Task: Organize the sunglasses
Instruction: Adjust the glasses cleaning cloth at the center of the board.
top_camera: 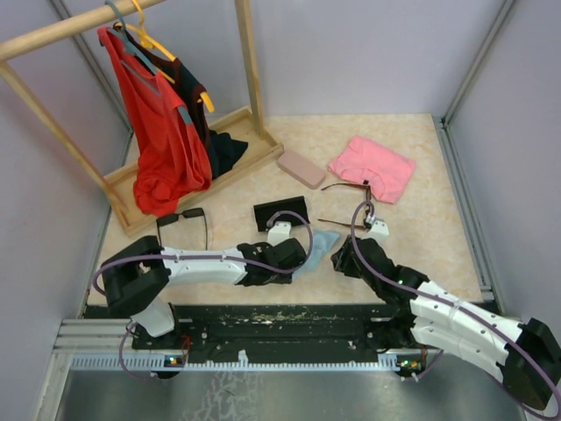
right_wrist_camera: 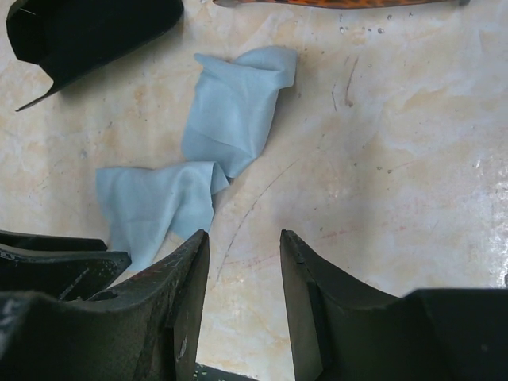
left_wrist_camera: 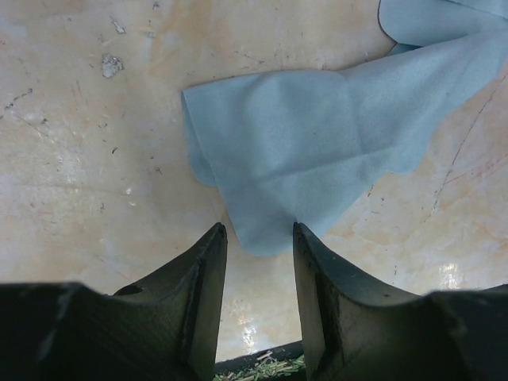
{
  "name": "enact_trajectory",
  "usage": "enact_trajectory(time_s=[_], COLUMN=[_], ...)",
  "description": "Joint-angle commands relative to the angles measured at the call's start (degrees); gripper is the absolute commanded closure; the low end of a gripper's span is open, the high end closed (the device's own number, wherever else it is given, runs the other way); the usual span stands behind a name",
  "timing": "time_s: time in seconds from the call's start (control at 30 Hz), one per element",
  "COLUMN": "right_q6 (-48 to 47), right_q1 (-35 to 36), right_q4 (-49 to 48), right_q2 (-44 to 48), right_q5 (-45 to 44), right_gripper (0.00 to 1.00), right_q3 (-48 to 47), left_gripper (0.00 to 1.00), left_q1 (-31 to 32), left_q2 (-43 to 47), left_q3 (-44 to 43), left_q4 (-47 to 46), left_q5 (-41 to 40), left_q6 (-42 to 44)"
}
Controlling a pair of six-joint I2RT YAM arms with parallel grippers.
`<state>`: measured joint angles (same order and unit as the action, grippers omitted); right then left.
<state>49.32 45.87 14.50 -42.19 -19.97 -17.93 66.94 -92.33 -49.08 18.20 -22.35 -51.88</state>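
Observation:
The black-framed sunglasses (top_camera: 191, 213) lie unfolded on the table at the left, beyond my left arm. A thin reddish-brown pair (top_camera: 344, 185) lies unfolded just past my right wrist; one of its temples (right_wrist_camera: 349, 3) crosses the top edge of the right wrist view. My left gripper (top_camera: 296, 256) (left_wrist_camera: 258, 234) is open low over the table, its tips at the corner of a light blue cloth (left_wrist_camera: 302, 151). My right gripper (top_camera: 340, 260) (right_wrist_camera: 242, 238) is open over bare table beside that cloth (right_wrist_camera: 206, 159). Neither holds anything.
A black oblong case (top_camera: 280, 213) (right_wrist_camera: 87, 32) lies open just beyond the cloth (top_camera: 320, 244). A pink oblong case (top_camera: 301, 168) and a pink garment (top_camera: 372, 167) lie farther back. A wooden clothes rack (top_camera: 250, 70) with a red top (top_camera: 162, 140) stands at the back left.

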Motion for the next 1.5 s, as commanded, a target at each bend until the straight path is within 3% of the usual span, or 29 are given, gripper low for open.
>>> enact_trajectory(time_s=[0.0, 0.23, 0.77, 1.2, 1.47], right_q6=[0.5, 0.8, 1.3, 1.7, 0.5], right_q1=[-0.5, -0.5, -0.5, -0.5, -0.5], right_q4=[-1.2, -2.6, -4.2, -3.6, -3.5], right_q2=[1.4, 2.1, 2.1, 2.1, 1.9], right_q5=[-1.1, -0.2, 1.0, 1.3, 2.3], right_gripper=[0.59, 0.59, 0.59, 0.59, 0.59], right_q3=[0.7, 2.2, 3.4, 3.6, 3.2], left_gripper=[0.55, 0.56, 0.6, 0.78, 0.95], left_q1=[1.6, 3.3, 5.7, 6.3, 6.2], left_q2=[-2.6, -5.3, -11.6, -13.9, -12.9], left_q3=[-3.3, -5.2, -6.4, -4.6, -4.2], left_q4=[5.8, 12.3, 15.3, 11.4, 10.9], left_q5=[-2.6, -4.3, -2.8, 0.7, -0.4], left_q6=[-1.7, -4.5, -6.5, -5.7, -5.6])
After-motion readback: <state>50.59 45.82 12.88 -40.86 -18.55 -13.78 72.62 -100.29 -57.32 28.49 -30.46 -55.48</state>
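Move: The cleaning cloth lies spread almost under my left hand, its near-left corner at my half-open fingertips. Its middle is about 4 cm ahead, 6 cm to the right and 1 cm below. The black glasses case stands some 14 cm ahead and 2 cm left, and the brown sunglasses about 16 cm ahead and 14 cm right. From my right hand the cloth's middle is roughly 4 cm ahead, 6 cm left and 6 cm below. I draw my left hand back about 1 cm and ease it down another 1 cm at the cloth's near-left corner, rolling the wrist some 10 degrees so its left side rises. Then I stay there and close the half-open fingers nearly shut, pinching the near hem. My right hand, still open beside the cloth, sinks 2 cm, drawing back slightly. ##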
